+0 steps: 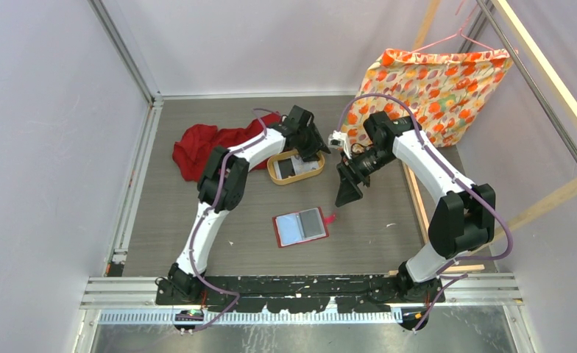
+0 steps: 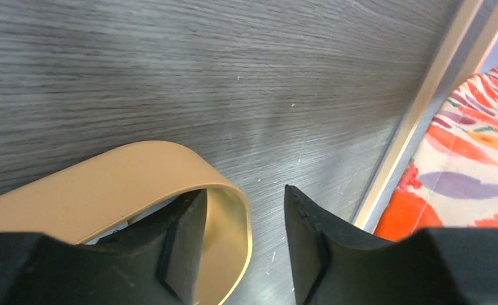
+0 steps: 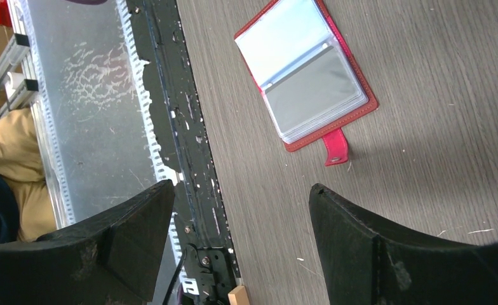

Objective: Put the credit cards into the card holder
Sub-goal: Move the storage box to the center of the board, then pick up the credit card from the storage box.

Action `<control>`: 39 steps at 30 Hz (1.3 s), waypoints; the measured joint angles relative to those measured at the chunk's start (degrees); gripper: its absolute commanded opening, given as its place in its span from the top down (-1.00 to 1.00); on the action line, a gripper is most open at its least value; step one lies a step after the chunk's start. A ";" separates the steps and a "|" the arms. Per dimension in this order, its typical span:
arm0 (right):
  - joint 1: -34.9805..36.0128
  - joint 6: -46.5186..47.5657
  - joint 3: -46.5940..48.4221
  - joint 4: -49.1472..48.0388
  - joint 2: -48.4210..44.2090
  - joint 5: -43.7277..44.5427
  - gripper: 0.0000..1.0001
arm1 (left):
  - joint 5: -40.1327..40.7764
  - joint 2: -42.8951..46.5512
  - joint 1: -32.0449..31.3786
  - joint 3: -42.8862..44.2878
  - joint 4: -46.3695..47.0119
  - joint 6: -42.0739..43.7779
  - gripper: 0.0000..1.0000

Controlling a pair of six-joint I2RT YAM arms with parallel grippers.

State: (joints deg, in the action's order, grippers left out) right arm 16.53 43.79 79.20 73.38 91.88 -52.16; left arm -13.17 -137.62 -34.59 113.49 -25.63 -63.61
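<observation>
The red card holder (image 1: 300, 228) lies open flat on the table with its clear pockets up, and it also shows in the right wrist view (image 3: 307, 73). Credit cards (image 1: 289, 168) lie inside the oval tan tray (image 1: 277, 175). My left gripper (image 1: 316, 153) is at the tray's right end. There it (image 2: 243, 190) stands open astride the tray's wall (image 2: 234, 210), one finger inside and one outside, holding nothing. My right gripper (image 1: 348, 193) hangs open and empty above the table, right of the tray, and the card holder lies ahead of it (image 3: 241, 186).
A red cloth (image 1: 204, 147) lies bunched behind the left arm. A patterned orange fabric (image 1: 433, 88) hangs on a pink hanger at the back right, close to the left gripper's far side (image 2: 469, 171). A metal rail (image 2: 411, 114) borders the table there.
</observation>
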 measured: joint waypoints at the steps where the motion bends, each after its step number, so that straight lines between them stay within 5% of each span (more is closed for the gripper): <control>1: 0.00 0.28 0.00 0.07 0.00 -0.02 -0.63 | -0.24 0.20 0.02 -0.55 1.25 0.46 -0.08; 7: -0.26 3.17 0.00 1.55 -0.02 -0.96 -0.64 | -1.73 6.82 0.74 -11.04 7.87 6.01 -0.14; 15: -0.70 1.31 -0.04 -1.11 -0.02 -0.72 -0.64 | -0.68 26.73 3.28 -22.45 11.06 23.52 -0.20; 24: 5.46 -19.54 3.72 -17.55 1.95 14.47 -0.62 | -0.20 48.17 12.13 -34.18 11.08 39.91 -0.98; 31: 12.92 -37.75 19.12 -25.66 15.69 31.15 -0.65 | -1.73 50.64 28.96 -42.53 4.42 37.77 -1.00; 39: 15.34 -53.44 27.47 -27.12 29.42 43.50 -0.74 | 3.74 67.56 28.68 -52.87 5.97 43.32 -1.00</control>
State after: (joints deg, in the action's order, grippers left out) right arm 31.88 -9.65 106.67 46.26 121.30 -8.67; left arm -9.43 -70.06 -5.91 60.62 -19.66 -20.29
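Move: The left hand straddles the right-hand end wall of the storage box with its fingers partly open; the box's middle lies about 6 cm left and 4 cm back. From the right hand the box with the credit cards is some 18 cm ahead, 16 cm left and 14 cm below. The open card holder lies about 15 cm left of the right hand, 2 cm back and 16 cm below. Left hand opens, rises off the box, withdraws 30 cm left; right reaches 20 cm forward-left towards the cards. ##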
